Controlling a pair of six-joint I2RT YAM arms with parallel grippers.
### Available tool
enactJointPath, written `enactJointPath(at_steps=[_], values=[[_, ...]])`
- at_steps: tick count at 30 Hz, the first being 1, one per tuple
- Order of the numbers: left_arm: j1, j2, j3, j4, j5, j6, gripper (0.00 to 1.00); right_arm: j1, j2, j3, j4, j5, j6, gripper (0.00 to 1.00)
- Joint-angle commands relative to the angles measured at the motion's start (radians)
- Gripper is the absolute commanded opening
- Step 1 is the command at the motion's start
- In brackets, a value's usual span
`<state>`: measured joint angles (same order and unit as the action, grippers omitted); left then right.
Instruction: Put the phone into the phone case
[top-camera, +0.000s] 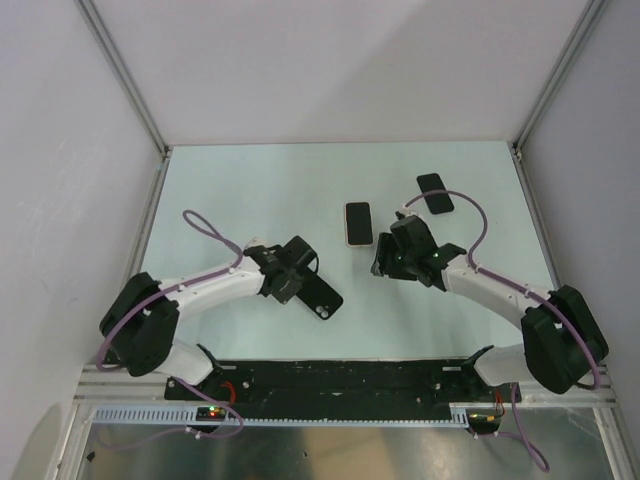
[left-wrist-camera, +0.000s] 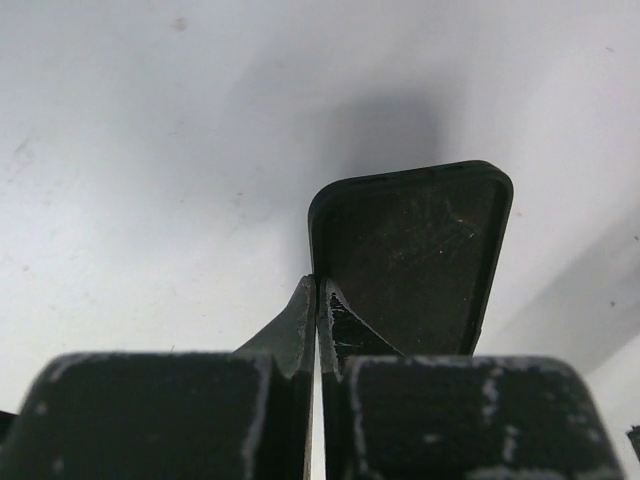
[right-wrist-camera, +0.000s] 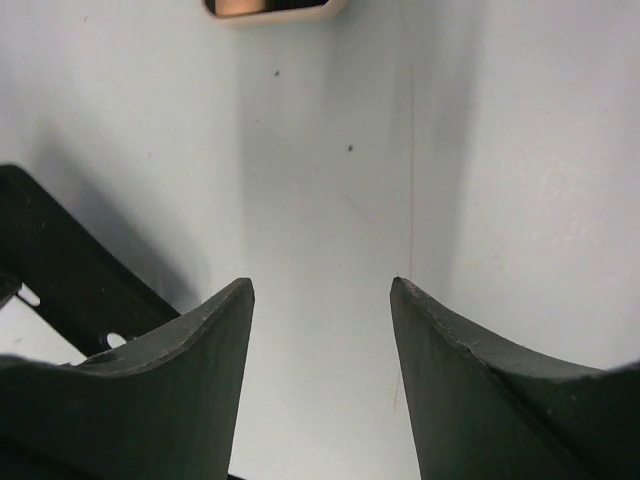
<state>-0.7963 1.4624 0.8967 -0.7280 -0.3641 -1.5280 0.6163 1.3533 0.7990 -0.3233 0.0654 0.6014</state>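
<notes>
The phone (top-camera: 358, 223), dark-screened with a pale rim, lies flat on the table's middle. Only its near edge (right-wrist-camera: 275, 8) shows at the top of the right wrist view. The black phone case (top-camera: 320, 295) lies at an angle in front of it. My left gripper (top-camera: 300, 275) is shut on the case's side wall. In the left wrist view the fingertips (left-wrist-camera: 318, 290) pinch the left rim of the case (left-wrist-camera: 410, 260), whose hollow side faces up. My right gripper (top-camera: 381, 262) stands open and empty just right of the phone, its jaws (right-wrist-camera: 322, 295) wide over bare table. The case (right-wrist-camera: 60, 260) shows at the left of that view.
A second flat black rectangle (top-camera: 434, 193) lies at the back right, behind the right arm. White walls with metal posts close the table (top-camera: 240, 190) in on the left, right and far sides. A black rail (top-camera: 330, 378) runs along the near edge.
</notes>
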Motion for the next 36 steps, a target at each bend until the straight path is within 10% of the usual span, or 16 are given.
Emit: enactJointPath(at_steps=[1, 9, 18, 36], values=[[-0.003, -0.027, -0.044, -0.054, -0.018, -0.199, 0.00, -0.054, 0.026, 0.056, 0.051, 0.005, -0.011, 0.63], [-0.005, -0.041, -0.065, -0.050, -0.023, -0.248, 0.03, -0.167, 0.062, 0.125, 0.074, 0.014, -0.011, 0.69], [-0.004, -0.114, -0.074, -0.049, -0.057, -0.128, 0.95, -0.359, 0.151, 0.207, 0.149, -0.025, -0.021, 0.88], [0.144, -0.451, 0.011, 0.018, 0.069, 0.704, 1.00, -0.645, 0.824, 1.077, -0.215, -0.112, -0.413, 0.88]])
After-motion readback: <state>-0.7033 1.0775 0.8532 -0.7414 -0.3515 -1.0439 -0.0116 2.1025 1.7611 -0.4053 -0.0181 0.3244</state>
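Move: The left hand holds the phone case by its edge, a little above the table; the spot it is taken to is centred about 3 cm back, 5 cm to the right and 3 cm down. From that hand the light-rimmed phone lies some 22 cm ahead and 18 cm to the right. For the empty right hand, the black phone is about 26 cm ahead, 17 cm to the right and 7 cm below, with the light-rimmed phone roughly 18 cm ahead and 5 cm to the left. The left hand lowers the phone case about 2 cm while drawing it back and to the left by as much, turning some 10 degrees counter-clockwise, then opens wide to let go and rises about 10 cm clear, drifting a little left and forward as its wrist swings back clockwise and tips up. Meanwhile the empty right hand sweeps about 29 cm forward and 20 cm to the right towards the black phone, climbing some 4 cm, turning clockwise and opening its fingers wider, and is still above the table without touching the phone. ##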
